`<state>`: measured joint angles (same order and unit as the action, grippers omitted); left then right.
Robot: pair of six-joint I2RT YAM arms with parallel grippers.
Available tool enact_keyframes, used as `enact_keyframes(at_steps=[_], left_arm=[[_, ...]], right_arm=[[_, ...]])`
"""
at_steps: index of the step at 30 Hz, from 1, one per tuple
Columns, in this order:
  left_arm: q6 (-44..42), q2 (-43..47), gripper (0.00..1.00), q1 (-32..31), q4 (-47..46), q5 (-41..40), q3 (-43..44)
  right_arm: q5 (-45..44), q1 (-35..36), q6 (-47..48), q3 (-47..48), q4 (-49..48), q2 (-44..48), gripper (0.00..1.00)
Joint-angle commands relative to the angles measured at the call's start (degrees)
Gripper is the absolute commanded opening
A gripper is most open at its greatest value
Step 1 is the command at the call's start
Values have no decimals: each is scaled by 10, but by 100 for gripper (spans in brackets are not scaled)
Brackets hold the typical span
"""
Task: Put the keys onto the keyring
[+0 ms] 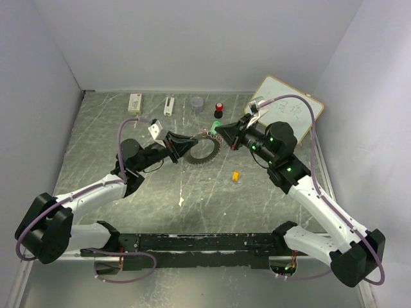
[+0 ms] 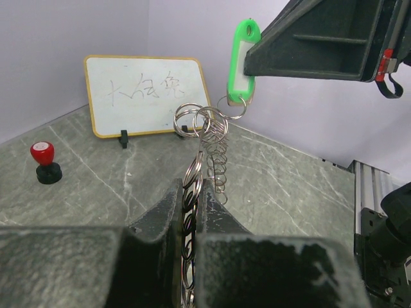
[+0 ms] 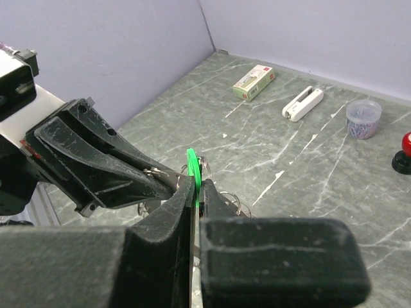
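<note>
The keyring [image 1: 205, 151], a large ring crowded with small silvery rings, is held on edge above the table by my left gripper [image 1: 185, 146], shut on its left rim. In the left wrist view the small rings [image 2: 215, 144] rise from between the jaws of that gripper [image 2: 191, 192]. My right gripper [image 1: 223, 131] is shut on the bright green key [image 1: 216, 125]. That key [image 2: 241, 61] hangs with its small loop touching the keyring's top. In the right wrist view the green key [image 3: 194, 168] stands edge-on between the right gripper's [image 3: 200, 186] jaws. The yellow-orange key [image 1: 236, 175] lies on the table.
Along the back stand a white box [image 1: 135, 103], a white clip-like piece [image 1: 169, 106], a small grey cup [image 1: 197, 104] and a red-topped black knob [image 1: 219, 109]. A whiteboard [image 1: 286, 106] leans at the back right. Walls close three sides.
</note>
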<state>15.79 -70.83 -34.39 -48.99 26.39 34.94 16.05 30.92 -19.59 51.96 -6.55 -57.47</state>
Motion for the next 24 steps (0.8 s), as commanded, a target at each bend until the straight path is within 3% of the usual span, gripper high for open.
enact_keyframes(at_steps=[1,16,17,19,21,24], left_arm=[[25,-3,7,6,-52,-27,-22],[19,-27,9,-16,-62,-58,-23],[19,-27,13,-16,-62,-58,-22],[18,-27,33,-17,-63,-57,-23],[16,-22,45,-18,-64,-58,-26],[8,-3,56,-18,-63,-65,-35]], right_arm=[[3,-10,6,24,-54,-1,0],[72,-10,13,40,-111,-45,0],[76,-10,14,41,-111,-47,0],[82,-11,15,43,-114,-51,0],[87,-10,16,45,-116,-54,0],[95,-10,20,45,-118,-57,0]])
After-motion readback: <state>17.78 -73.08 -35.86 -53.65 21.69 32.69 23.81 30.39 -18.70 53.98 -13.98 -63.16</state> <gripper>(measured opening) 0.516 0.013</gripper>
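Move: Some 7 cm to the left hand's right, about 1 cm farther out and 6 cm higher, is the green key held in the right fingertips. From the right hand, the keyring stretch pinched by the left fingers is level fore and aft, about 8 cm to the left and 6 cm lower. The yellow key lies roughly 15 cm right of the left hand, level with it and 27 cm below; the red stamp is 25 cm ahead, 9 cm right and 25 cm below. Carrying the still-pinched green key about 2.5 cm left and 1 cm up, towards the left gripper, the right hand turns some 5 degrees counter-clockwise. The left hand sinks about 1 cm with its grip closed, then at the end spreads its fingers to roughly half open, letting go of its pinch on the keyring. ##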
